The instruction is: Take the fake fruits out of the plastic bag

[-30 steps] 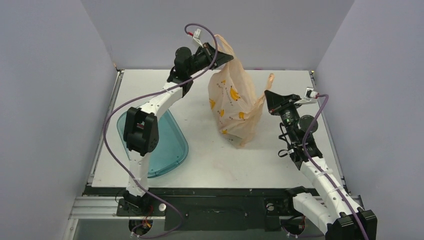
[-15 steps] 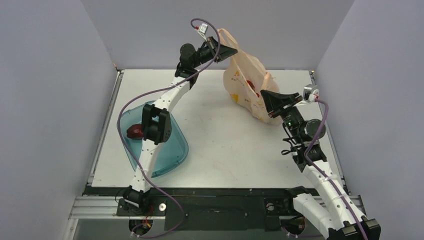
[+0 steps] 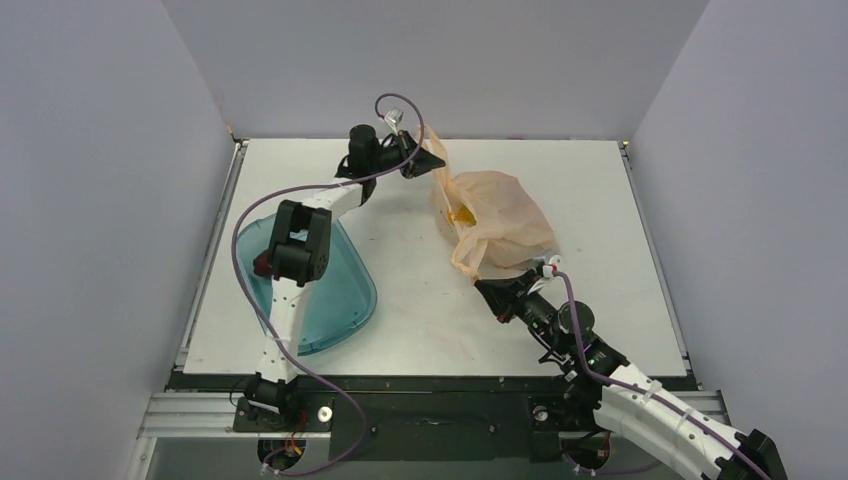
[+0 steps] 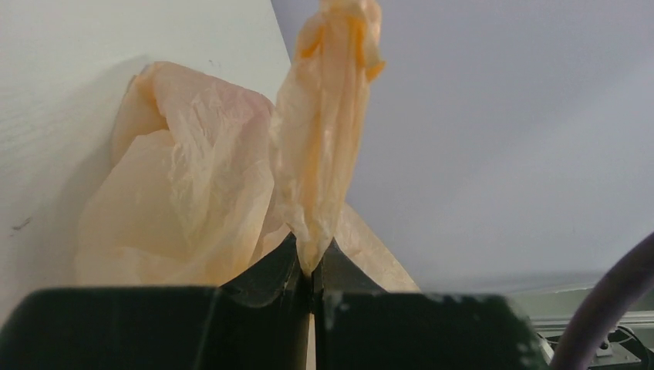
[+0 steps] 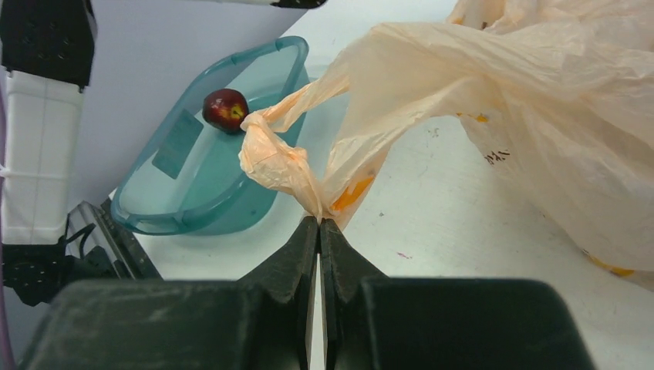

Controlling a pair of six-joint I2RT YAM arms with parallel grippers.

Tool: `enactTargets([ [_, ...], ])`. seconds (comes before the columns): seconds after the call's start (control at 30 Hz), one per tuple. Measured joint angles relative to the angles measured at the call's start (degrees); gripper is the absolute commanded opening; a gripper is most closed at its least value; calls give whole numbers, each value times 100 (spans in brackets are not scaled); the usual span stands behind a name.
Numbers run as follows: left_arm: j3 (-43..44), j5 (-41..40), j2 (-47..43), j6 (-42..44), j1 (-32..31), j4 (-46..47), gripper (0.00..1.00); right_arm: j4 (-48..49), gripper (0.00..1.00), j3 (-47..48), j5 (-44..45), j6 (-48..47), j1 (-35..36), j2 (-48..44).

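The peach-orange plastic bag (image 3: 500, 215) lies slumped on the table at centre right. My left gripper (image 3: 432, 160) is shut on a twisted strip at the bag's far end, which shows in the left wrist view (image 4: 324, 146). My right gripper (image 3: 487, 290) is shut on a knotted handle loop (image 5: 274, 158) at the bag's near end. An orange-yellow patch (image 3: 463, 213) shows through the bag; I cannot tell whether it is a fruit or a print. A round red fruit (image 5: 226, 109) lies in the teal tray (image 5: 166, 212), mostly hidden by the left arm in the top view (image 3: 263, 264).
The teal tray (image 3: 345, 300) sits at the near left of the table, under the left arm's elbow. Grey walls close in the left, back and right sides. The right arm stretches low across the near right of the table.
The bag was held up in the air between both grippers and now lies low on the table. The right gripper has pulled its handle toward the near edge, and the left gripper has dropped down.
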Motion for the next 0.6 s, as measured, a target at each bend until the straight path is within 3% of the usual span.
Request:
enactTargets([
  [0.1,-140,105,-234,254,120,-184,5,-310,0,4,363,-63,238,-61],
  [0.33,-866,-96,-1379,1117,170,-804,40,-1375,0,28,1091,63,619,-339],
  [0.47,-1436,-719,-2376,1954,170,-2048,46,-2175,0,315,1563,330,774,-345],
  [0.6,-2159,-1921,-3587,2503,61,-3226,50,-3259,0,1093,2229,560,992,-52],
])
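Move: The yellow fruit in the bag's mouth lies about 10 cm back from the left hand, 7 cm to its right and some 12 cm lower. The bag's body is centred roughly 9 cm back and 19 cm right, about as low; the teal tub is some 24 cm back and 32 cm left, 14 cm below. From the right hand, the fruit is about 23 cm ahead, 2 cm left and 13 cm lower. Up, back and to the left, about 7 cm each way, the left hand draws away from the bag as its fingers open to about half and let go of the handle; its wrist turns some 25 degrees, tipping the fingers down and swinging them forward. The right hand keeps its pinch on the near handle, sinking about 4 cm, easing right and tipping its fingers down. ##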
